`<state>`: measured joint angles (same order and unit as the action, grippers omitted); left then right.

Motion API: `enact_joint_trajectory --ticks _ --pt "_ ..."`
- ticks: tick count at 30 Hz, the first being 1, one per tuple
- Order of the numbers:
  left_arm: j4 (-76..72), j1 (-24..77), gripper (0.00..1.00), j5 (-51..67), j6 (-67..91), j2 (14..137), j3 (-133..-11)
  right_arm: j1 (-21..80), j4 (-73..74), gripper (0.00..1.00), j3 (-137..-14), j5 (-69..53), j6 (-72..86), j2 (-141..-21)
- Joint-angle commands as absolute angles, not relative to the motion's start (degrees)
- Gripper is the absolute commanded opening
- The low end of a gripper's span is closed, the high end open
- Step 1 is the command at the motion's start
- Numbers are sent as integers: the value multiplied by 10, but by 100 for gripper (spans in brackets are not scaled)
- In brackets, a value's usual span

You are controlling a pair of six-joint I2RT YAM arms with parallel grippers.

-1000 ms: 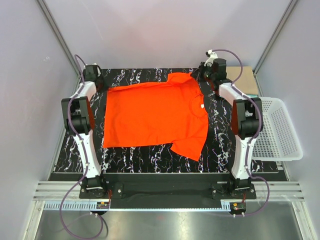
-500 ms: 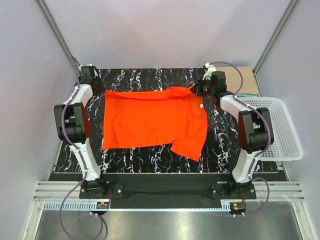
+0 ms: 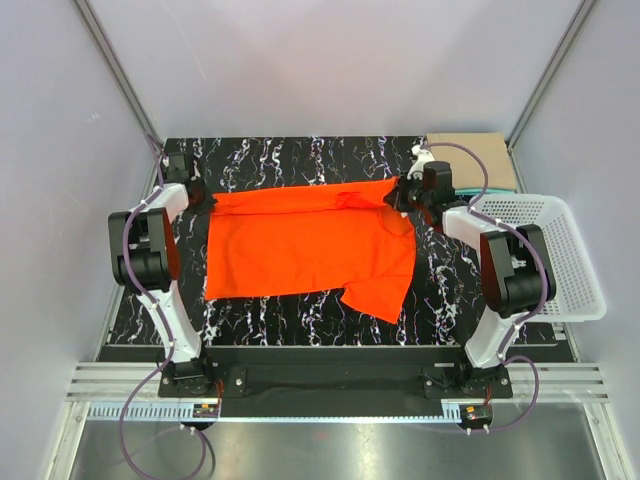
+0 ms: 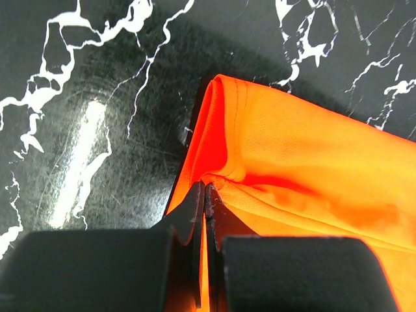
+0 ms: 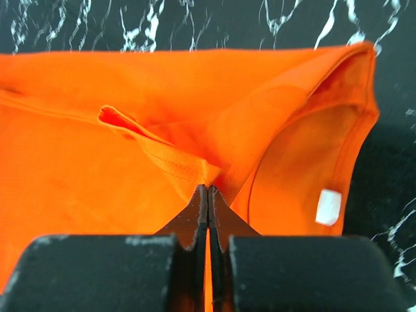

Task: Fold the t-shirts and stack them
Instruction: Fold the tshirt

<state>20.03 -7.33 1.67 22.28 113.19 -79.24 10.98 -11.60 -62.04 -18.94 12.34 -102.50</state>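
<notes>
A bright orange-red t-shirt lies spread across the black marbled table. Its far edge is lifted into a straight line between my two grippers. My left gripper is shut on the far left corner of the cloth, which bunches at the closed jaws of that gripper. My right gripper is shut on a pinched fold of the far right edge, the jaws of that gripper pressed together. A small white neck label shows inside the collar. A flat tan board lies at the far right corner.
A white plastic mesh basket hangs off the table's right side, close beside the right arm. Grey walls and slanted metal rails enclose the back and sides. Bare marbled table shows beyond the shirt's far edge and along its near side.
Both grippers have drawn the shirt's far edge toward the near side, so the far strip folds over. The right arm has moved off the tan board, which now shows in full.
</notes>
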Motion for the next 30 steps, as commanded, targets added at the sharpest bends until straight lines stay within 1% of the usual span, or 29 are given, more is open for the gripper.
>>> enact_joint_trajectory --ticks 1,3,4,5,7,15,23,28,30 --pt "189 -73 0 4 220 1098 -799 121 -153 0 -603 -174 133 -998" --pt "196 -74 0 6 217 1100 -804 122 -156 0 -599 -171 134 -994" --pt "196 -74 3 5 216 1099 -804 121 -154 0 -596 -167 132 -990" --pt "198 -74 3 4 216 1099 -804 121 -153 0 -595 -166 132 -987" --pt "200 -74 0 5 215 1100 -808 121 -152 0 -596 -166 129 -984" --pt "217 -73 0 1 219 1094 -818 123 -111 0 -615 -163 122 -955" --pt "221 -73 0 7 231 1097 -811 162 -102 0 -553 -103 137 -899" --pt "216 -71 0 8 235 1092 -796 185 -99 0 -530 -34 165 -894" --pt "218 -72 0 8 234 1094 -797 192 -116 0 -518 -31 174 -890"
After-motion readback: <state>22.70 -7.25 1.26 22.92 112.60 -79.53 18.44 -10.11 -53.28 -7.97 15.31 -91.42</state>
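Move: I'm already pinching the far side of the t-shirt, doubled back over itself. From my right hand the near sleeve lies about 28 cm back, 4 cm left and 6 cm lower. The white tag is roughly 5 cm right and 3 cm back, and the far fold some 5 cm ahead. From my left hand the near-left corner lies about 26 cm back and 1 cm left, with the far-left corner 3 cm ahead. Still gripping the folded-over far sleeve, my right hand dips a little, lifts about 4 to 5 cm, then draws back towards the near sleeve, drifting left and sinking again at the end; it ends some 5 cm back and 2 cm left. My left hand keeps its shut pinch on the hem layers at the far-left corner, easing back barely 1 cm. ##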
